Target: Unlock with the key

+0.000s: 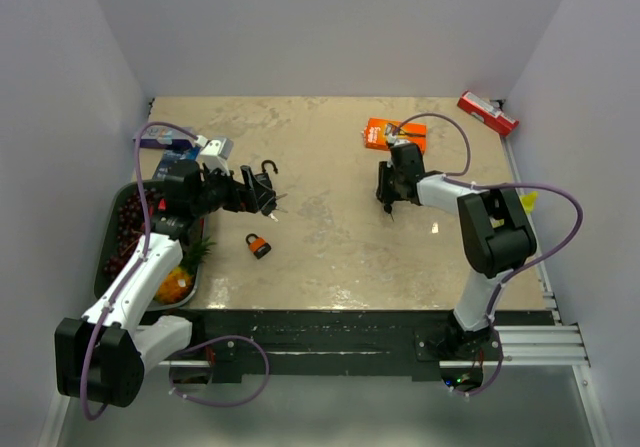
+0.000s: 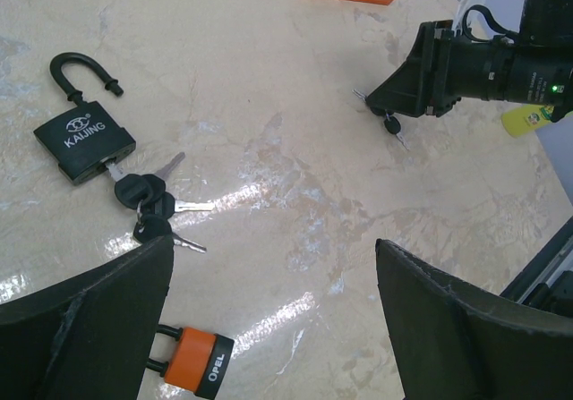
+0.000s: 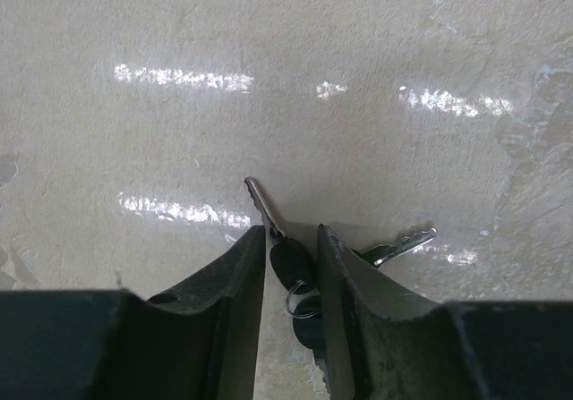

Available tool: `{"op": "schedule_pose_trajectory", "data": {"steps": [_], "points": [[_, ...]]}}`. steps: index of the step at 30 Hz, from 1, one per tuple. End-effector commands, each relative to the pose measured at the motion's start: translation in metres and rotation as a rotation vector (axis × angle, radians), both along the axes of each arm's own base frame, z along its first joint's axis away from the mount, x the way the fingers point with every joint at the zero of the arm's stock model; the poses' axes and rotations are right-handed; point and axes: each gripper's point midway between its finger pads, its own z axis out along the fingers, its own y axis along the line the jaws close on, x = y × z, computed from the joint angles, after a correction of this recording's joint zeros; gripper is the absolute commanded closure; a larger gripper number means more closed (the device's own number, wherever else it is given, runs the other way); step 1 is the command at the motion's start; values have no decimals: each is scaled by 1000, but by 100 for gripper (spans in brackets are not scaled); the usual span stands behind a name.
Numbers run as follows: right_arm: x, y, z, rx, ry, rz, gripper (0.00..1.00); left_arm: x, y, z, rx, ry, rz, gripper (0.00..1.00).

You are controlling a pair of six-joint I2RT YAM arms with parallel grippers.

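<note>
A black padlock (image 2: 85,140) lies on the table with its shackle swung open and a bunch of keys (image 2: 148,199) in its keyhole. An orange padlock (image 1: 259,246) lies shut nearer the front, and it shows again (image 2: 192,364) beside my left finger. My left gripper (image 1: 262,199) hovers wide open above the table next to both locks, holding nothing. At the right, my right gripper (image 3: 291,232) is down on the table. Its fingers stand narrowly apart around the black head of a key (image 3: 291,261) on a second bunch. A thin gap shows beside that head.
An orange box (image 1: 393,133) lies behind the right gripper. A red object (image 1: 488,113) sits in the far right corner. A dark tray (image 1: 112,229) with fruit stands at the left edge, with a blue and white box (image 1: 185,149) behind it.
</note>
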Motion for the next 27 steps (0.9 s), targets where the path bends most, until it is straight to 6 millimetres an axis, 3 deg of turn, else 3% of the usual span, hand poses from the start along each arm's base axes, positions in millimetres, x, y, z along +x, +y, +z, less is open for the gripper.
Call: {"op": "schedule_pose_trajectory", "data": {"steps": [1,8,15,27], "points": [[-31,-6,-17,-43,98,15,70,4,-2,10,-23,-32,-8,2],[-36,-3,-23,-26,107,11,87,3,-4,6,-30,-17,-16,2],[-34,12,-5,85,44,12,100,3,-7,4,-42,-5,-35,2],[-48,62,88,398,-184,214,100,-3,-19,10,-89,-22,-114,2]]}}
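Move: Just 1 cm below and 1 cm back of the right hand point, the key bunch lies on the table, one black head between the half-open fingertips. The orange box is about 19 cm ahead and 2 cm right; the KAIJING lock 26 cm left and 4 cm ahead; the OPEL lock 27 cm left and 12 cm back. For the left hand, the keys lie some 28 cm right, 10 cm ahead and 18 cm below. Closing on the black key head while easing back, the right fingers pinch the key between their tips. Once shut, the hand draws back faster, about 5 cm in all, and drifts 3 cm left towards the OPEL lock, then lifts some 3.5 cm at the end, its left side rolling up about 15 degrees. ##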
